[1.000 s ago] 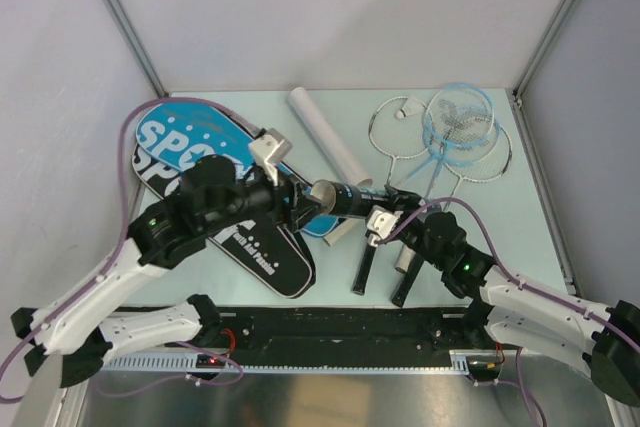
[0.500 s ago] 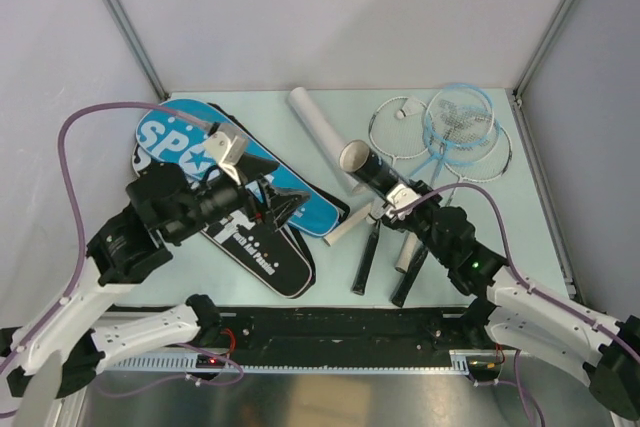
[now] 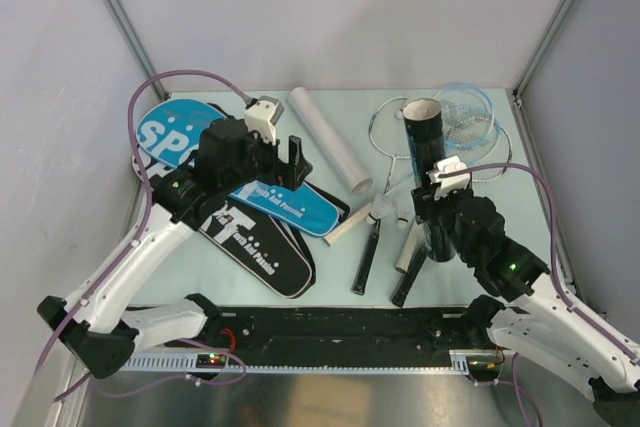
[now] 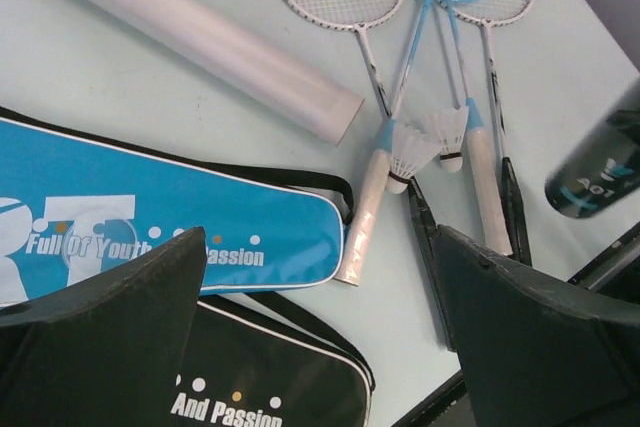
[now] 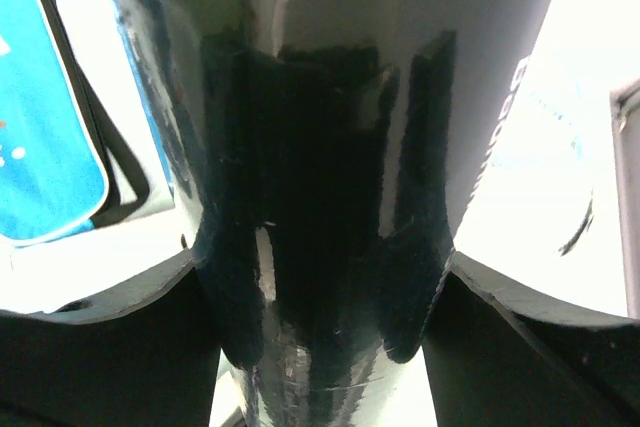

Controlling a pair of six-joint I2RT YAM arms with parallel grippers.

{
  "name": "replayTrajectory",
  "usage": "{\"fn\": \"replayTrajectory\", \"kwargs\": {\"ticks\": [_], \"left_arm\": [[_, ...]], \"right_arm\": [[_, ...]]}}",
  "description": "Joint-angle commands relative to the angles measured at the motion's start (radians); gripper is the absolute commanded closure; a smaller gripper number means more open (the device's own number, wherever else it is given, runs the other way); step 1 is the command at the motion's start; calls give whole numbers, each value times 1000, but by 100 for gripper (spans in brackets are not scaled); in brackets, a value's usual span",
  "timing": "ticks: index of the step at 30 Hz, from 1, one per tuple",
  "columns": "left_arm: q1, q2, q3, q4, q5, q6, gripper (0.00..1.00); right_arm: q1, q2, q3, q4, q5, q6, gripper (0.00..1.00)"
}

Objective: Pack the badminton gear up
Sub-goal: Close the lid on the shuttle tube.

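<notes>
A black tube stands upright at the right, open end up, and my right gripper is shut around its middle. In the right wrist view the tube fills the gap between both fingers of the right gripper. My left gripper hangs open and empty over the blue SPORT bag, which lies across the black bag. Below the left gripper lie the blue bag and black bag. Two white shuttlecocks rest on the racket handles. The rackets lie at the back right.
A white tube lies diagonally at the back centre, and shows in the left wrist view as the white tube. Racket handles point toward the near edge between the arms. Walls enclose the table on three sides.
My left gripper opened wide and drew back left from the black tube's mouth to above the bags. My right gripper swung the tube from lying to upright, further right.
</notes>
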Motion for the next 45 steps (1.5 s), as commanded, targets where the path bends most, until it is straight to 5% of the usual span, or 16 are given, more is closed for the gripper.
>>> {"fn": "replayTrajectory", "kwargs": {"ticks": [1, 10, 17, 24, 37, 45], "left_arm": [[51, 20, 1, 56, 50, -7, 0], [225, 154, 21, 18, -141, -54, 1], [361, 326, -21, -7, -142, -27, 21], [357, 600, 41, -62, -53, -16, 46], [316, 766, 59, -67, -92, -12, 49], [304, 787, 60, -66, -143, 0, 70]], "right_arm": [[-3, -15, 95, -160, 48, 180, 72], [9, -42, 120, -178, -30, 215, 73], [20, -61, 120, -143, -93, 187, 73], [22, -93, 120, -86, -129, 141, 73], [23, -96, 122, -59, -184, 109, 73], [24, -105, 122, -56, -187, 116, 73]]}}
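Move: The clear tube lid lies flat on the blue racket bag, about 10 cm ahead of the empty left hand, 12 cm to its left and 29 cm below. On that lower level, the white roll's middle is some 25 cm ahead and 9 cm right; the black bag's middle is level with the hand, 21 cm left. From the right hand, already gripping the upright tube, the lid is roughly 15 cm ahead, 42 cm left and 24 cm down. Left hand swings forward-left and drops some 28 cm to the lid, fingers narrowing; right draws tube back slightly. ##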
